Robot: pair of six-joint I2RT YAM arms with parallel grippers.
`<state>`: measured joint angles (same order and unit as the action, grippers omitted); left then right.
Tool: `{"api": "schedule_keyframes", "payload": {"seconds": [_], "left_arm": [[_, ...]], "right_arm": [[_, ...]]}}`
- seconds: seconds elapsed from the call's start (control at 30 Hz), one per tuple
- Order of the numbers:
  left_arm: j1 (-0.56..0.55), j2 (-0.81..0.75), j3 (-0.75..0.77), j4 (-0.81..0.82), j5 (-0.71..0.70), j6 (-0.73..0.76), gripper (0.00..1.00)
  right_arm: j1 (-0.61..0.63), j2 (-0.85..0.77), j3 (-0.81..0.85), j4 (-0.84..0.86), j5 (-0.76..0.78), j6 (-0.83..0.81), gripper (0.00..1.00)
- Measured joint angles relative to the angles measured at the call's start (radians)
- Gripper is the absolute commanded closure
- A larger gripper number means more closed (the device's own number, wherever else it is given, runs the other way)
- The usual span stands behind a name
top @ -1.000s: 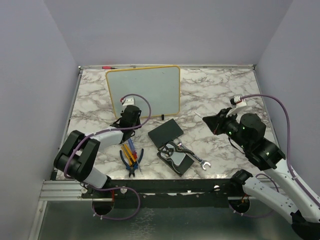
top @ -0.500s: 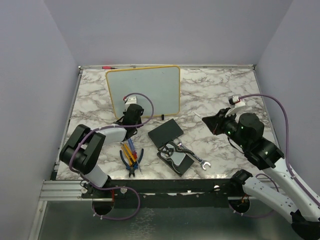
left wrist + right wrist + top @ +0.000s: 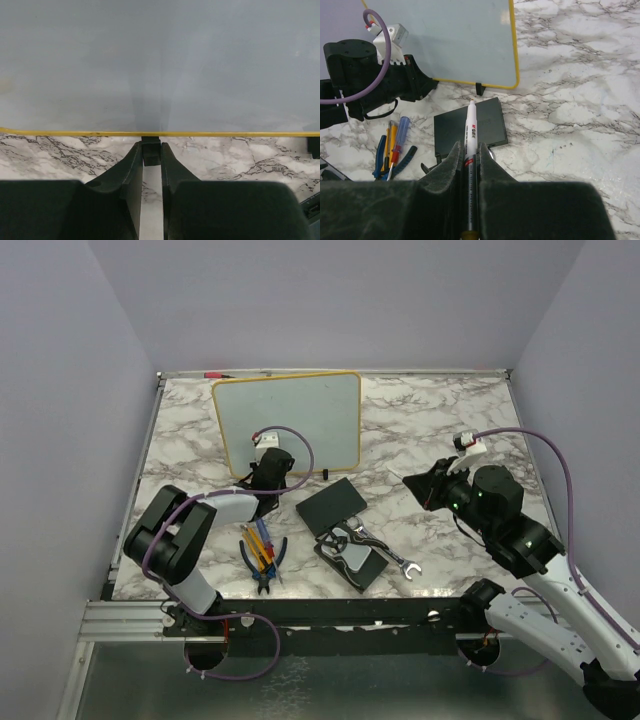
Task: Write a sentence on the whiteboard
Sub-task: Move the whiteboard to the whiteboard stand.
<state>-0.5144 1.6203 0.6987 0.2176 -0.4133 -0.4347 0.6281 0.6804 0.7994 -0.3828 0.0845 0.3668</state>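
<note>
The whiteboard (image 3: 290, 420) stands upright at the back left, glossy white with a thin yellow frame (image 3: 225, 133). The sentence is out of view; the board's face looks blank in every view. My left gripper (image 3: 262, 478) is low at the board's bottom edge. In the left wrist view its fingertips (image 3: 151, 148) press both sides of the board's small black foot (image 3: 151, 153). My right gripper (image 3: 425, 488) hovers at the right, shut on a white marker (image 3: 471, 120) whose tip points toward the board (image 3: 450, 40).
A flat black pad (image 3: 332, 505) lies in front of the board. Pliers and screwdrivers (image 3: 262, 552) lie near the left arm. A wrench (image 3: 385, 550) and a dark tool holder (image 3: 352, 558) sit near the front edge. A red pen (image 3: 215, 374) lies behind the board.
My left gripper has slid right to the board's bottom edge and its jaws have narrowed onto the black foot. The right gripper has barely moved, still holding the marker.
</note>
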Motion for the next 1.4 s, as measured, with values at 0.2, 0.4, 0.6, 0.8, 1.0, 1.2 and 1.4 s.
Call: {"api": "schedule_keyframes", "payload": {"seconds": [0.2,0.4,0.6,0.8,1.0,1.2,1.4], "left_arm": [[-0.032,0.016,0.024,-0.023,-0.034,-0.031,0.99],[-0.088,0.04,0.058,-0.044,-0.052,-0.072,0.99],[-0.141,0.066,0.097,-0.067,-0.051,-0.107,0.99],[-0.174,0.085,0.124,-0.087,-0.056,-0.131,0.91],[-0.182,0.085,0.126,-0.087,-0.055,-0.141,0.66],[-0.195,0.034,0.121,-0.093,-0.031,-0.143,0.53],[-0.2,-0.07,0.106,-0.094,0.003,-0.135,0.46]], "right_arm": [[0.0,-0.006,-0.003,0.0,0.0,0.0,0.99],[0.0,-0.021,-0.012,-0.002,0.001,0.0,0.99],[0.0,-0.031,-0.017,-0.002,0.002,0.0,0.99],[0.0,-0.032,-0.024,-0.003,0.002,0.0,0.99],[0.0,-0.038,-0.025,-0.003,0.006,0.0,0.99],[0.0,-0.046,-0.025,-0.003,0.009,0.0,0.99],[0.0,-0.046,-0.025,-0.003,0.009,0.0,0.99]]}}
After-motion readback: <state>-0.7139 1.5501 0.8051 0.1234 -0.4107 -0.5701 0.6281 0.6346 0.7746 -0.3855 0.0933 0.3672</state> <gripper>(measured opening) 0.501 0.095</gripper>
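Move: The left fingers are already shut on the whiteboard's left black foot, at its lower edge. The right black foot stands roughly 13 cm to the right of this hand, level with it; the black pad lies some 14 cm to its right and 6 cm back. From the right hand, still holding the marker, the left foot is about 35 cm left, 14 cm ahead and 24 cm below. The left hand drags the pinched foot about 7 cm right, then opens and lifts off some 5 cm. ##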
